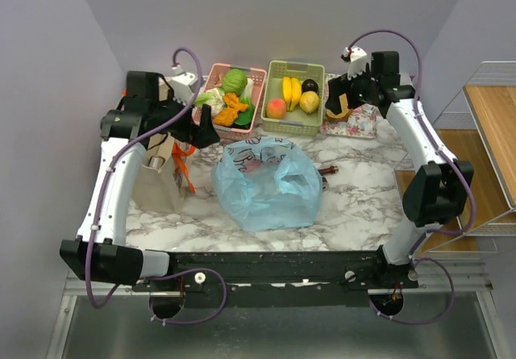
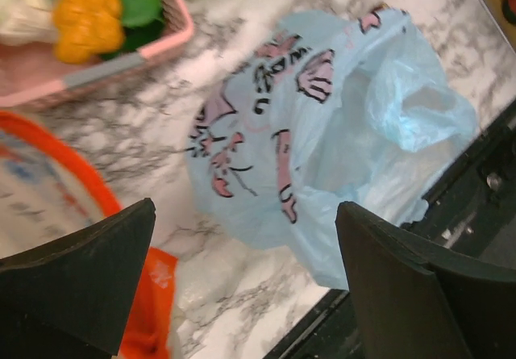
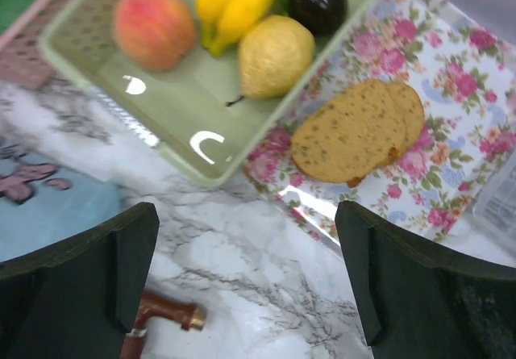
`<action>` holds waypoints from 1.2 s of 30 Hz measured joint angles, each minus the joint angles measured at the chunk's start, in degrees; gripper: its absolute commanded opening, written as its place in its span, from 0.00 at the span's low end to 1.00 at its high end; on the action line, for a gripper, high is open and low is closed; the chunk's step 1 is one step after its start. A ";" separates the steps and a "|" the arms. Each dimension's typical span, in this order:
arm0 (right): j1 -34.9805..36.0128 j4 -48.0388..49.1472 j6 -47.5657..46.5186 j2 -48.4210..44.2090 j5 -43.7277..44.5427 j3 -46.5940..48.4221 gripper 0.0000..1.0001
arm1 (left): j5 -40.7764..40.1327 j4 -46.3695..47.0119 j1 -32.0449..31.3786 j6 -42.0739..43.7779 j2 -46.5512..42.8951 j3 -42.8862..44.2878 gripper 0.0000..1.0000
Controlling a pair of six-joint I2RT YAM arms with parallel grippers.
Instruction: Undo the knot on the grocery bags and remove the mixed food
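Note:
The light blue plastic bag (image 1: 266, 185) lies crumpled in the middle of the marble table, its mouth loose. It also shows in the left wrist view (image 2: 322, 149). No tied knot shows. A green cabbage (image 1: 235, 81) and orange pieces (image 1: 230, 109) lie in the pink basket (image 1: 258, 73). A peach (image 1: 276, 107) lies in the green basket (image 1: 297, 64). My left gripper (image 1: 205, 129) is open and empty, above the table between the pink basket and the bag. My right gripper (image 1: 334, 105) is open and empty, above the table by the green basket's near right corner.
A beige tote (image 1: 157, 181) with orange straps stands at the left. Bananas (image 1: 291, 91), a pear and a dark fruit share the green basket. Bread slices (image 3: 359, 129) lie on a floral tray (image 3: 468, 77). A brown pipe-like piece (image 3: 161, 315) lies right of the bag.

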 measured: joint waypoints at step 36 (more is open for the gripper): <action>16.22 -9.86 2.71 -6.88 -20.61 4.28 0.96 | -18.80 -30.14 15.30 44.04 -20.68 -11.43 0.00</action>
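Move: The tote's rim at its orange strap is about 13 cm to the left of the open left hand, 3 cm back and 6 cm lower; the blue plastic bag lies some 17 cm to that hand's right, level with it, and the pink basket roughly 28 cm ahead and 5 cm right. From the open right hand the blue plastic bag is about 25 cm left and 20 cm back, the green basket some 17 cm left and 10 cm ahead. The tote's right-hand rim with its orange strap is what the left hand takes: it swings about 15 cm left in an arc, up and then down, tipping its fingers steeply down, pinches the rim and drags it back some 10 cm. The right hand, still open, travels left, back and a little up towards the blue plastic bag, turning counter-clockwise. ##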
